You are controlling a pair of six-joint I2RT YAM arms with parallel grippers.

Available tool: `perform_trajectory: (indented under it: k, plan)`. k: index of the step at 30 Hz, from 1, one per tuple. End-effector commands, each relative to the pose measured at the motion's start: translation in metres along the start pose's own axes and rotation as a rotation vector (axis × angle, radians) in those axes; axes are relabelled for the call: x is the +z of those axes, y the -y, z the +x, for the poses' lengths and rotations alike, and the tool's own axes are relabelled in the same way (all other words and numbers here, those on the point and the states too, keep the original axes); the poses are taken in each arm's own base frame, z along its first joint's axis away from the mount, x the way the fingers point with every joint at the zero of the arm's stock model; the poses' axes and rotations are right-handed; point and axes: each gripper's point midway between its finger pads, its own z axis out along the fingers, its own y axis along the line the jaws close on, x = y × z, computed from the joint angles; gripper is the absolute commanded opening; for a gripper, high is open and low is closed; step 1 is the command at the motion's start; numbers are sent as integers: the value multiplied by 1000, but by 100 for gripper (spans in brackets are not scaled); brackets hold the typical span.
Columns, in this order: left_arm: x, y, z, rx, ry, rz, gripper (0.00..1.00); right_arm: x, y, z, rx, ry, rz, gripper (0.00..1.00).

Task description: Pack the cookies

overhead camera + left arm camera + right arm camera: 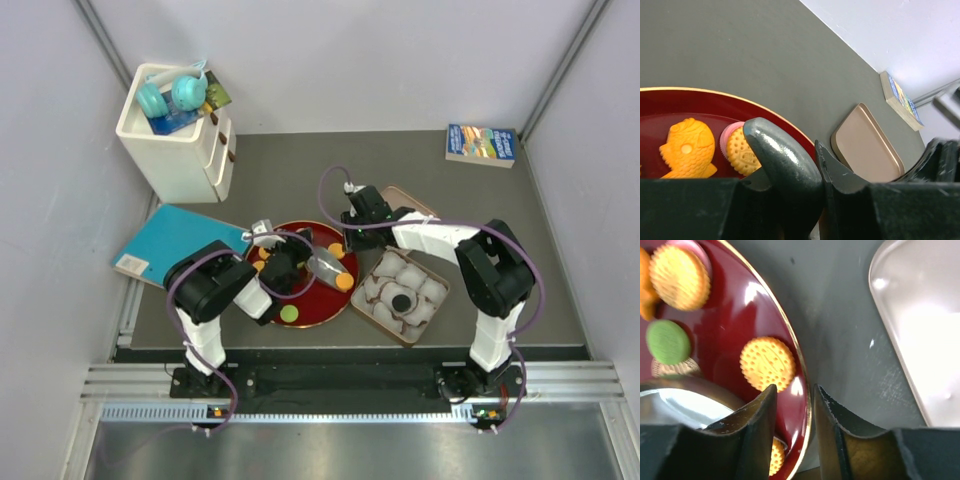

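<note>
Several cookies lie on the dark-red plate (330, 305): an orange one (344, 281), a green one (289, 314), and in the right wrist view a round orange one (767, 363) and a green one (668, 341). A fish-shaped orange cookie (687, 148) shows in the left wrist view. One black cookie (401, 301) sits in a paper cup of the tray (437, 318). My left gripper (288, 263) (812, 160) is shut on a shiny metal scoop (782, 157) (326, 265) over the plate. My right gripper (352, 232) (795, 390) is open, its fingers on either side of the plate's gold rim (801, 371).
A tan lid (412, 203) (920, 330) lies just behind the tray, partly under my right arm. A white drawer box (180, 150) with headphones stands at the back left, a blue notebook (170, 240) left of the plate, and a book (480, 143) at the back right.
</note>
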Motion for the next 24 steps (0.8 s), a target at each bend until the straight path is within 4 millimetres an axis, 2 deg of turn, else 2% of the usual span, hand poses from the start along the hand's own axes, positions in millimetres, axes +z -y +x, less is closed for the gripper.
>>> perform_trajectory:
  k: [1, 7, 11, 14, 16, 17, 19, 20, 21, 22, 23, 24]
  plan:
    - [-7, 40, -48, -106, 127, 152, 0, -37, -23, -52, -3, 134, -32, 37]
    - [-9, 35, -72, -161, 179, 140, 0, -55, -24, -68, 2, 182, -14, 38]
    - [-9, 34, -92, -185, 220, 139, 0, -74, -24, -85, 5, 236, 5, 38]
    - [-10, 50, -109, -189, 230, 168, 0, -94, -29, -97, 4, 273, -5, 39]
    - [-10, 62, -113, -178, 214, 193, 0, -108, -32, -102, 6, 298, -16, 39]
    - [-9, 72, -119, -176, 209, 207, 0, -114, -32, -102, 8, 305, -18, 39]
    - [-9, 86, -119, -161, 174, 240, 0, -131, -32, -102, 17, 335, -33, 39]
    - [-10, 101, -130, -169, 185, 272, 0, -137, -33, -102, 21, 347, -38, 38]
    - [-7, 101, -123, -148, 146, 256, 0, -142, -32, -101, 25, 356, -40, 39]
    - [-8, 109, -123, -147, 124, 275, 0, -145, -30, -95, 28, 355, -38, 39]
    - [-7, 122, -130, -151, 119, 299, 0, -158, -30, -98, 31, 383, -47, 38]
    - [-5, 124, -123, -131, 80, 289, 0, -164, -29, -95, 33, 387, -47, 38]
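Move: My left hand still holds the scoop; the cookie at its mouth lies about 10 cm back and 10 cm to the right, some 6 cm below. Another round cookie sits roughly 2 cm back and 8 cm right, and the cookie box about 14 cm back and 23 cm right. From my right hand, open at the plate rim, the scoop's cookie is about 8 cm back and 1 cm left, slightly below; the box is 12 cm back and 12 cm right. I draw the scoop in my left hand about 4 cm left, away from the plate's right rim, then raise it some 13 cm, easing back right a little and tilting the hand up and rolling its left side down by about 10 degrees each. Meanwhile my right hand, already open, rises about 15 cm clear of the rim, its fingers swinging outward. ##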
